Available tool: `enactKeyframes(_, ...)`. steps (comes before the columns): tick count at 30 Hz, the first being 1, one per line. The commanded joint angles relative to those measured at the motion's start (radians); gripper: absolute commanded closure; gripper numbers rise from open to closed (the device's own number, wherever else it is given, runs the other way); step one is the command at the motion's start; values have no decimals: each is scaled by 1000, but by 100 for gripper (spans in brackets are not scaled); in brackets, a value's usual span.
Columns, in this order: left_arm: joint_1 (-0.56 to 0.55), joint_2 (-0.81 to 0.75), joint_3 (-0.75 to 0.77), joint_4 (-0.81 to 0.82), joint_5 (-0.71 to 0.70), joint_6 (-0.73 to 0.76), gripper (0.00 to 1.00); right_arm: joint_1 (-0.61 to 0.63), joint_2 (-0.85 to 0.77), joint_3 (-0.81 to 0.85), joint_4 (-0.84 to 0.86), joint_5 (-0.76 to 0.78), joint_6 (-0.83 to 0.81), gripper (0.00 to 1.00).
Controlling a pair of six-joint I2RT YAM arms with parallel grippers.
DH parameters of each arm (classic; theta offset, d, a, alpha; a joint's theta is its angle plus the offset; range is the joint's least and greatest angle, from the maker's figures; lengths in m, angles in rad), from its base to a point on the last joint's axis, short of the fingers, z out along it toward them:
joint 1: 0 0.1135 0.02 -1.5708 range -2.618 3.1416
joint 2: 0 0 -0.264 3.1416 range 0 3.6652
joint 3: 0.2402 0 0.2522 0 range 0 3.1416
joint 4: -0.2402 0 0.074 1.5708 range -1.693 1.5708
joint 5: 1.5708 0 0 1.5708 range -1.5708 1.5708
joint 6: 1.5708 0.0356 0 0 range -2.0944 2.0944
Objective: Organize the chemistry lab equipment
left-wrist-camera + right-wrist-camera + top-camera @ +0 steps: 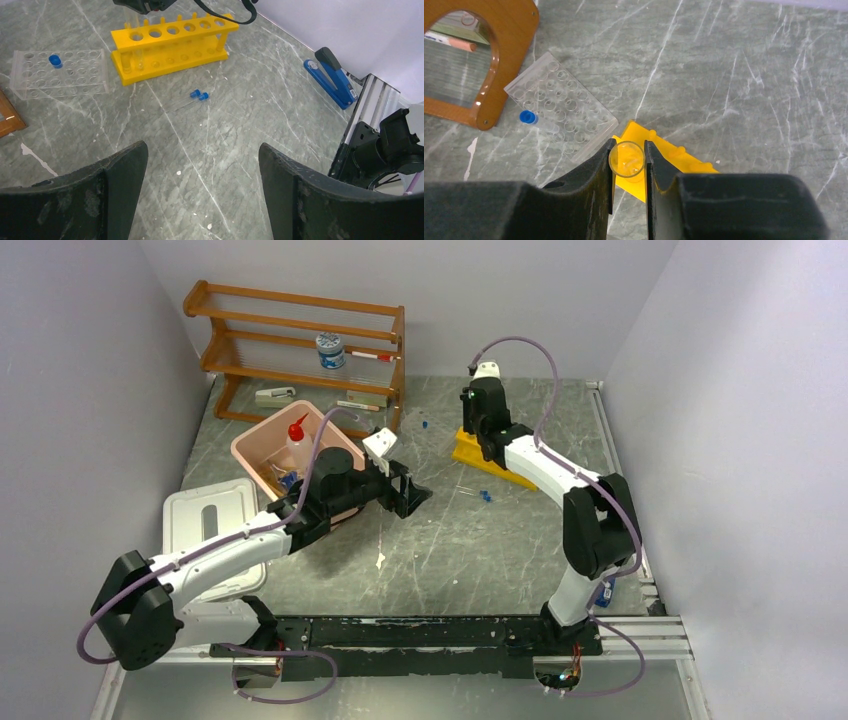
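Observation:
My right gripper is shut on a clear glass test tube, seen end-on, held upright over one end of the yellow holed rack. In the left wrist view the tube reaches down into the end hole of the yellow rack. Two blue-capped thin tubes lie on the table in front of the rack. My left gripper hangs open and holds nothing, over bare table left of them. A red-nozzled squeeze bottle stands in the pink bin.
A clear plastic rack holding one blue-capped tube lies beside the yellow rack. A wooden shelf stands at the back left, a white lidded box at the near left. A blue stapler lies by the right rail.

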Motion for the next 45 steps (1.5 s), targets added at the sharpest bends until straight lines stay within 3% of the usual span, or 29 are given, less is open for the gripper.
enactKeyframes(1, 5, 5, 12, 23, 13, 15, 15, -9, 19, 30, -4, 21, 12, 88)
enactKeyframes(22, 5, 16, 12, 27, 21, 8, 15, -19, -66, -154, 105, 161, -114, 83)
enactKeyframes(26, 5, 18, 12, 27, 25, 7, 15, -31, -84, -156, 91, 123, -48, 72)
enactKeyframes(30, 5, 16, 12, 24, 20, 7, 15, -41, -114, -139, 73, 92, 8, 52)
enactKeyframes(36, 5, 16, 17, 20, 19, 4, 15, -62, -181, -67, 4, 66, 38, 37)
enactKeyframes(40, 5, 11, 18, 19, 17, 4, 15, -76, -230, -26, -76, 46, 50, 32)
enactKeyframes(45, 6, 3, 21, 8, -2, 0, 15, -78, -269, 58, -267, -28, 39, 33)
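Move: The clear test tube in the right fingers already stands in the yellow rack's leftmost hole, which lies straight under that hand, some 6 cm down. The rack's middle is about 8 cm to the right and 4 cm back. A clear well block lies roughly 10 cm left and 4 cm ahead on the table, two blue-capped tubes about 11 cm straight back. From the left hand, the hole is about 19 cm ahead, 9 cm right and 12 cm below. The tube, still pinched and standing in the leftmost hole, is first eased down a centimetre, then carried to the right about 4 cm with a slight clockwise turn, dragging the yellow rack along. The right fingers then open around the tube, letting go, and the hand rises some 9 cm, drifting a little back and right. ##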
